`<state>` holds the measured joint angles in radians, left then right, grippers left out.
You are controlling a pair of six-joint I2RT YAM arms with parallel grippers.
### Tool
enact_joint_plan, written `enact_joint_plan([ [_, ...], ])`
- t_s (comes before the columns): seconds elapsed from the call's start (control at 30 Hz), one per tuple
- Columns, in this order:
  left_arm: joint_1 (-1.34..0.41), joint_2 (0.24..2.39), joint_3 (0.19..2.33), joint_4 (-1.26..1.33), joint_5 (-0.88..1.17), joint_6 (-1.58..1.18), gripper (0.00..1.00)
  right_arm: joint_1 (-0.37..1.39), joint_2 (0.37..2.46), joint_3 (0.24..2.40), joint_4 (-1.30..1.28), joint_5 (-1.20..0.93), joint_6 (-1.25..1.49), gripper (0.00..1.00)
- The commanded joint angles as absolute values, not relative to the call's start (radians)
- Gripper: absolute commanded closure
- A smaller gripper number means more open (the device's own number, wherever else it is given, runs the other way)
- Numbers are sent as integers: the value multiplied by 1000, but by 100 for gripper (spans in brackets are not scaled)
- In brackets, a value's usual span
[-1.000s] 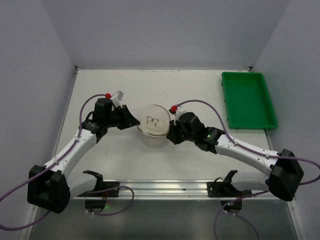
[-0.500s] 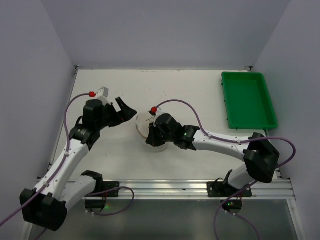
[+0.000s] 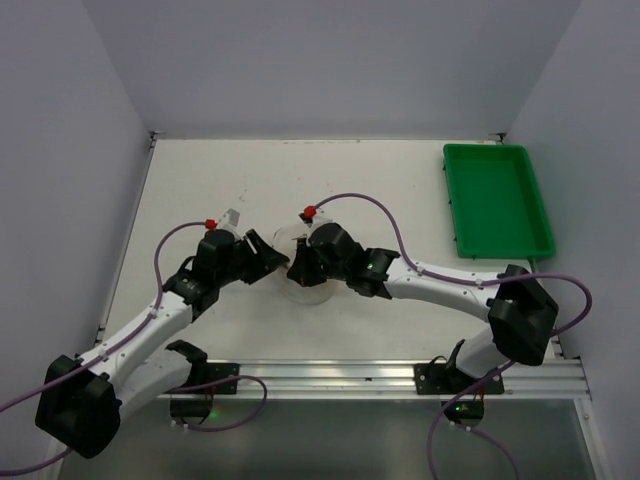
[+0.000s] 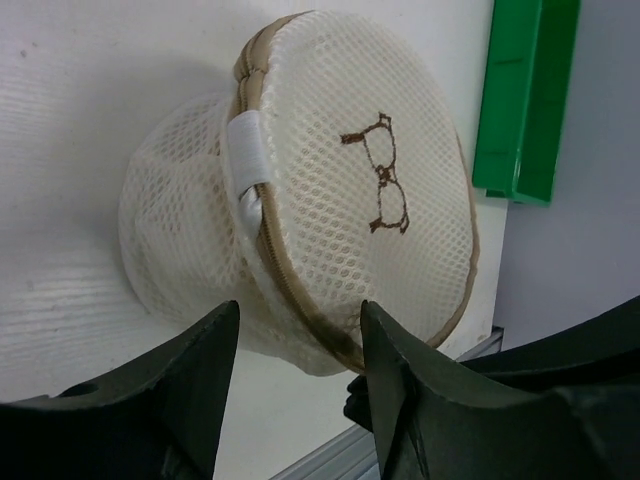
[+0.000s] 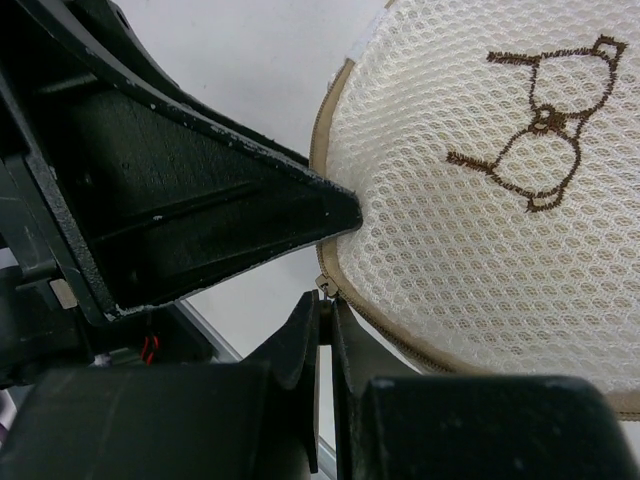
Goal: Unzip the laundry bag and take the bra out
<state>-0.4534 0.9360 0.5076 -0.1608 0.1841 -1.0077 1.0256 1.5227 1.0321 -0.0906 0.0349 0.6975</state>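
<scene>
The laundry bag [image 3: 308, 290] lies mid-table, a cream mesh pouch with a tan zipper rim and a brown bra symbol [image 4: 385, 185]. In the left wrist view the bag [image 4: 330, 170] is tilted up on its edge. My left gripper [image 3: 272, 256] is open at the bag's left side. Its fingers [image 4: 205, 385] straddle the lower rim [image 4: 300, 300], and the right one touches it. My right gripper [image 5: 326, 300] is shut on the small metal zipper pull [image 5: 322, 283] at the rim of the bag [image 5: 500, 220]. The bra is hidden.
A green plastic tray [image 3: 497, 200] stands at the back right, also seen on edge as the tray [image 4: 520, 100] behind the bag. The left gripper's black finger [image 5: 200, 215] sits close beside my right jaws. An aluminium rail [image 3: 320, 375] runs along the near edge.
The left gripper let go, opened wide and drew back, then returned to the bag's left rim with narrower jaws. The right arm swung left across the bag, still shut.
</scene>
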Motion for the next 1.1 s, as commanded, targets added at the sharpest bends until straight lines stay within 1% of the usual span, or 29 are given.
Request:
enact_joint_plan([
  [0.0, -466, 962, 531, -20, 143, -1071, 45, 1032, 1532, 1075, -60, 52, 701, 100],
  [0.03, -468, 971, 523, 30, 144, -1086, 51, 1034, 1532, 1074, -63, 51, 698, 100],
  [0.1, -468, 977, 517, 51, 144, -1097, 56, 1032, 1528, 1060, -67, 49, 690, 100],
  [0.2, -468, 986, 497, 86, 146, -1117, 68, 1032, 1519, 1040, -66, 41, 687, 100],
  [0.23, -469, 991, 495, 100, 158, -1121, 78, 1034, 1519, 1037, -72, 43, 686, 100],
  [0.3, -469, 991, 497, 91, 170, -1117, 89, 1034, 1502, 1026, -92, 55, 677, 100],
  [0.33, -469, 983, 499, 83, 172, -1112, 100, 1032, 1491, 1016, -97, 81, 669, 100],
  [0.5, -459, 948, 551, -90, 130, -1007, 100, 991, 1405, 917, -135, 146, 594, 100],
  [0.6, -414, 928, 555, -112, 188, -967, 100, 914, 1336, 843, -161, 129, 565, 100],
  [0.73, -376, 936, 572, -143, 349, -902, 100, 740, 1266, 769, -208, 121, 548, 100],
  [0.8, -365, 948, 595, -184, 423, -847, 100, 681, 1253, 782, -245, 156, 540, 100],
  [0.93, -359, 986, 630, -250, 517, -734, 100, 660, 1270, 848, -287, 218, 493, 100],
  [0.97, -357, 998, 653, -297, 528, -676, 100, 658, 1281, 870, -282, 216, 473, 100],
  [1.07, -336, 1045, 701, -360, 509, -605, 100, 666, 1281, 884, -229, 118, 408, 100],
])
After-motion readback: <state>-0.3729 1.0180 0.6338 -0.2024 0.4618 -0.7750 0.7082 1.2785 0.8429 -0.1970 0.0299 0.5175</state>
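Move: The left hand's open fingers already straddle the bag's beige zip rim, the spot to grip lying about 2 cm ahead, 1 cm right and 2 cm above. From this hand, the white tab is roughly 5 cm ahead and 1 cm right, the glasses embroidery 4 cm ahead and 5 cm right. The right hand already holds the zip pull; the bag's right edge, where it goes, is some 12 cm right and 4 cm ahead, the glasses embroidery 8 cm ahead and 3 cm right. The left fingers shut on the rim beside the zip pull, easing forward and up about 2 cm as they close, then keep hold, drawing back slightly, rising a little more and turning clockwise. With that grip made, the right hand, still pinching the pull, drags it along the rim to the right, away from the left hand, about 14 cm and some 6 cm forward, dipping slightly before it rises. ##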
